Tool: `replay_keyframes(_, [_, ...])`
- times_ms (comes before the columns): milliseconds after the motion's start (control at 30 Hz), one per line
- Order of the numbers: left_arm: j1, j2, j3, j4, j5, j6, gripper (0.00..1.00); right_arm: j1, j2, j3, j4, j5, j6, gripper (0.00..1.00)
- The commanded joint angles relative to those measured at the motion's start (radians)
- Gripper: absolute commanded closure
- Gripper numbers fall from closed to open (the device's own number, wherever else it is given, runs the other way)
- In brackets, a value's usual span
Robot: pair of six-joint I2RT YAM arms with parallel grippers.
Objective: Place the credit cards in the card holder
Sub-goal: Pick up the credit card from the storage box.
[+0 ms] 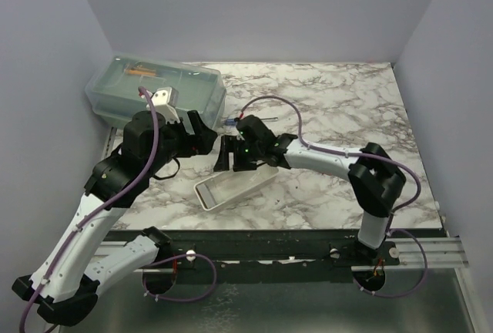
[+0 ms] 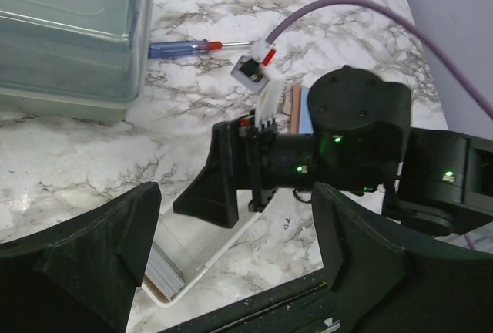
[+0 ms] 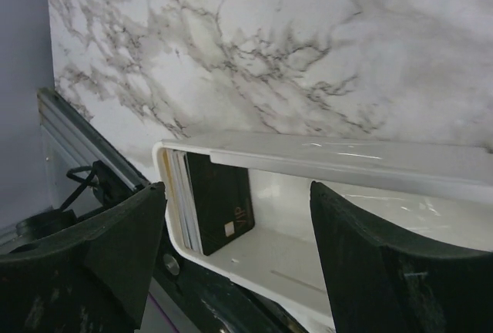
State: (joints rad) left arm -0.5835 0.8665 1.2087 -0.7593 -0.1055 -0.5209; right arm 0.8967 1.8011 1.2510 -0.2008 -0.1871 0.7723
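A white tray [image 3: 323, 159] lies on the marble with several credit cards [image 3: 176, 194] standing at one end, a black VIP card [image 3: 222, 198] in front. Seen from the left wrist, the same stack [image 2: 165, 273] looks blue-grey. My right gripper [image 3: 235, 233] hangs open over the tray [image 1: 235, 186], nothing between its fingers. Behind it a tan-brown edge of the card holder [image 2: 294, 109] shows with a blue card [image 2: 306, 105] beside it, both mostly hidden by the wrist. My left gripper [image 2: 235, 233] is open and empty, just left of the right gripper [image 1: 231, 156].
A clear lidded plastic bin [image 1: 154, 90] stands at the back left, close behind my left gripper [image 1: 202, 134]. A blue-handled screwdriver [image 2: 185, 48] lies beside it. A purple cable [image 2: 347, 9] arcs over the right arm. The metal table rail [image 3: 69, 136] runs along the near edge.
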Motion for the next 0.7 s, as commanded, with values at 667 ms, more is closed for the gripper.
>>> replay_keyframes(667, [0.004,-0.042,0.011,-0.055,-0.013,0.070,0.14,0.116,0.254,0.160,0.056,-0.275,0.118,0.24])
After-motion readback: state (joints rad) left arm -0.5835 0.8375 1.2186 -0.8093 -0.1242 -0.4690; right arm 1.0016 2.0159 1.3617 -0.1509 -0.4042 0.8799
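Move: The cards stand at the left end of the white storage box, about 7 cm back, 8 cm to the left and 8 cm below the right hand. The box's middle lies roughly 4 cm back of that hand, level with it sideways. The screwdriver is some 14 cm ahead and 5 cm to its right, and the green bin about 17 cm ahead and 26 cm left. From the left hand the cards lie 5 cm back, straight below by some 28 cm. Left and back in about equal parts, roughly 9 cm over the table, and sinking some 4 cm, the right hand closes on the cards at the storage box's left end, slowing as it nears them. Its wrist swings counter-clockwise and tips a little steeper, some 15 degrees in all, with the fingers staying wide open. ##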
